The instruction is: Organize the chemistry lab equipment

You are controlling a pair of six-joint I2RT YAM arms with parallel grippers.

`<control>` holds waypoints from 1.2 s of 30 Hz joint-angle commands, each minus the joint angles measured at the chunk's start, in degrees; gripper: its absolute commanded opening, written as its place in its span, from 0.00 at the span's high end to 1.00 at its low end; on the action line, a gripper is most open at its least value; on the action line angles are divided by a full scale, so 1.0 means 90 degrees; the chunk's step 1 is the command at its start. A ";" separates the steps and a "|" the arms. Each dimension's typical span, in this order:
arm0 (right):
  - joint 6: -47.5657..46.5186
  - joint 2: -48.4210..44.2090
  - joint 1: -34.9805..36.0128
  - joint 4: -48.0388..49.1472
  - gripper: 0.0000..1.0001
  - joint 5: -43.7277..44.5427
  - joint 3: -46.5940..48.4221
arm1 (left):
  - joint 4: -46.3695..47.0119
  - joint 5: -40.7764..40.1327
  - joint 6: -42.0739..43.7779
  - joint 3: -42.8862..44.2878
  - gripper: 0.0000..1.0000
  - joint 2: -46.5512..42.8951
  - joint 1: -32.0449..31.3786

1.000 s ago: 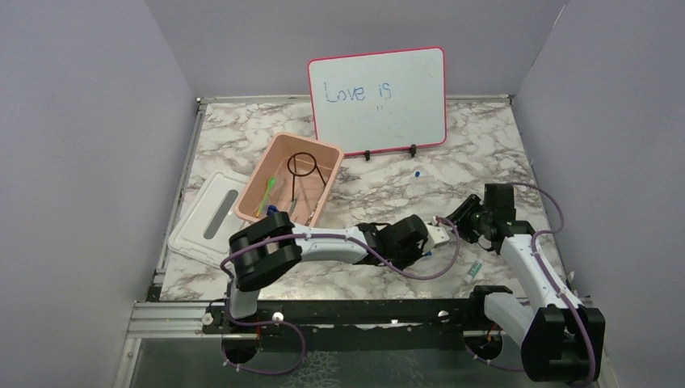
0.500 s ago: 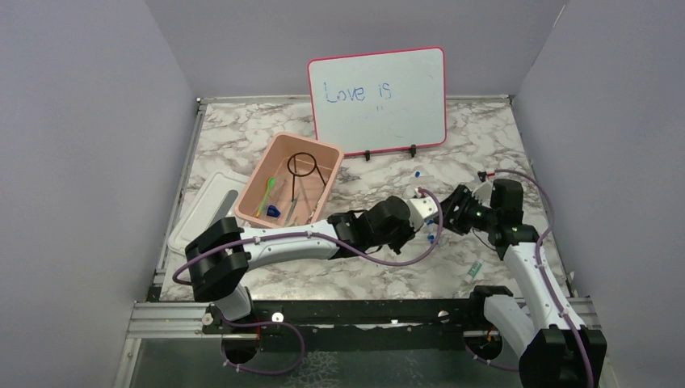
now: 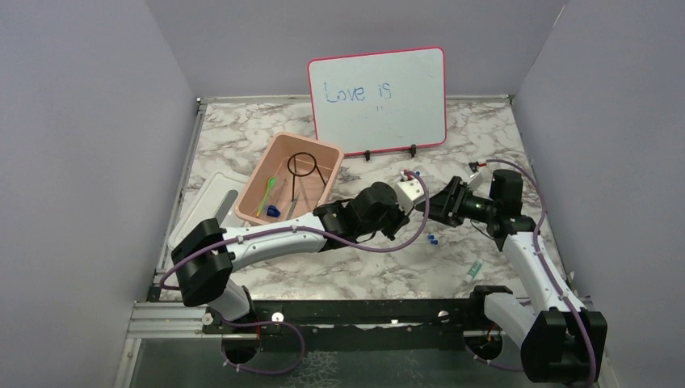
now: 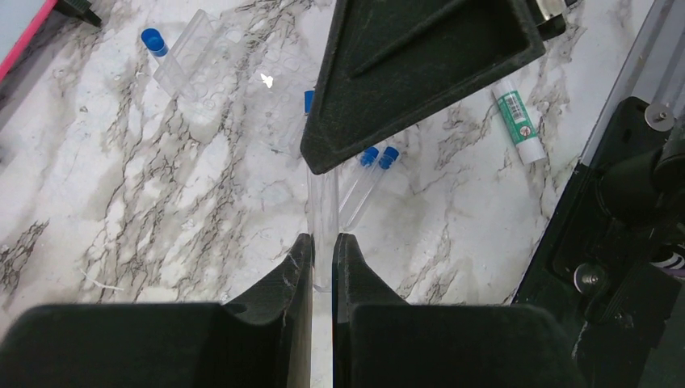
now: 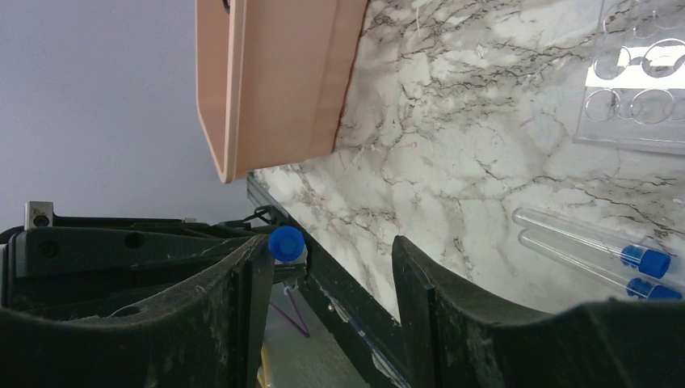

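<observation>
My left gripper (image 4: 323, 242) is shut on a clear tube (image 4: 322, 202), held off the table over its middle right. The tube's blue cap (image 5: 286, 242) shows close beside one finger (image 5: 242, 299) of my right gripper (image 5: 331, 267), which is open and grips nothing. In the top view the left gripper (image 3: 410, 191) and right gripper (image 3: 436, 207) nearly meet. Two more capped tubes (image 4: 367, 174) lie together on the marble below, and another tube (image 4: 174, 56) lies by a clear rack (image 4: 234, 73). The pink tub (image 3: 319, 200) holds the black ring tripod (image 3: 303, 166), tongs (image 3: 293, 194) and green tool (image 3: 266, 196).
The white lid (image 3: 206, 214) lies left of the tub. A pink-framed whiteboard (image 3: 377, 97) stands at the back. A small white stick with a green label (image 3: 475, 268) lies near the right front. Grey walls close in the table on both sides.
Both grippers have risen higher above the table, the left one carrying the tube. The right gripper's jaws have spread wider.
</observation>
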 commanded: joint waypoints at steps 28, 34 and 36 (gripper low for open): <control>-0.0654 0.0062 0.0174 -0.0086 0.88 0.2305 0.0790 | -0.0577 -0.0794 -0.0571 0.0380 0.50 -0.0585 0.0547; -0.1036 0.0232 0.1063 0.0075 0.87 0.4552 0.1180 | -0.1384 -0.1180 -0.0330 0.0439 0.44 -0.1399 0.0765; -0.1188 0.0384 0.1607 0.0150 0.88 0.5505 0.1304 | -0.1465 -0.1253 -0.0242 0.0324 0.42 -0.1703 0.0773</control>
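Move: The left hand already holds a capped test tube by its lower end, with the tube's middle about 3 cm to its right and 1 cm ahead. From the open right hand, that middle lies some 3 cm left and 1 cm back, nearly level. About 13 cm below the right hand, the clear rack is centred roughly 6 cm ahead and 1 cm right; two loose tubes lie 5 cm back, 1 cm left, and some 14 cm below. The right hand eases about 1 cm left and up while its fingers close on the tube near the blue cap; the left, almost still until then, opens and lets go, pulling away left, up and forward towards the tan box. Keeping its pinch, the right hand then carries the tube about 6 cm forward and some 3 cm right, out over the clear rack, turning some 25 degrees, clockwise with its left side dipping. ##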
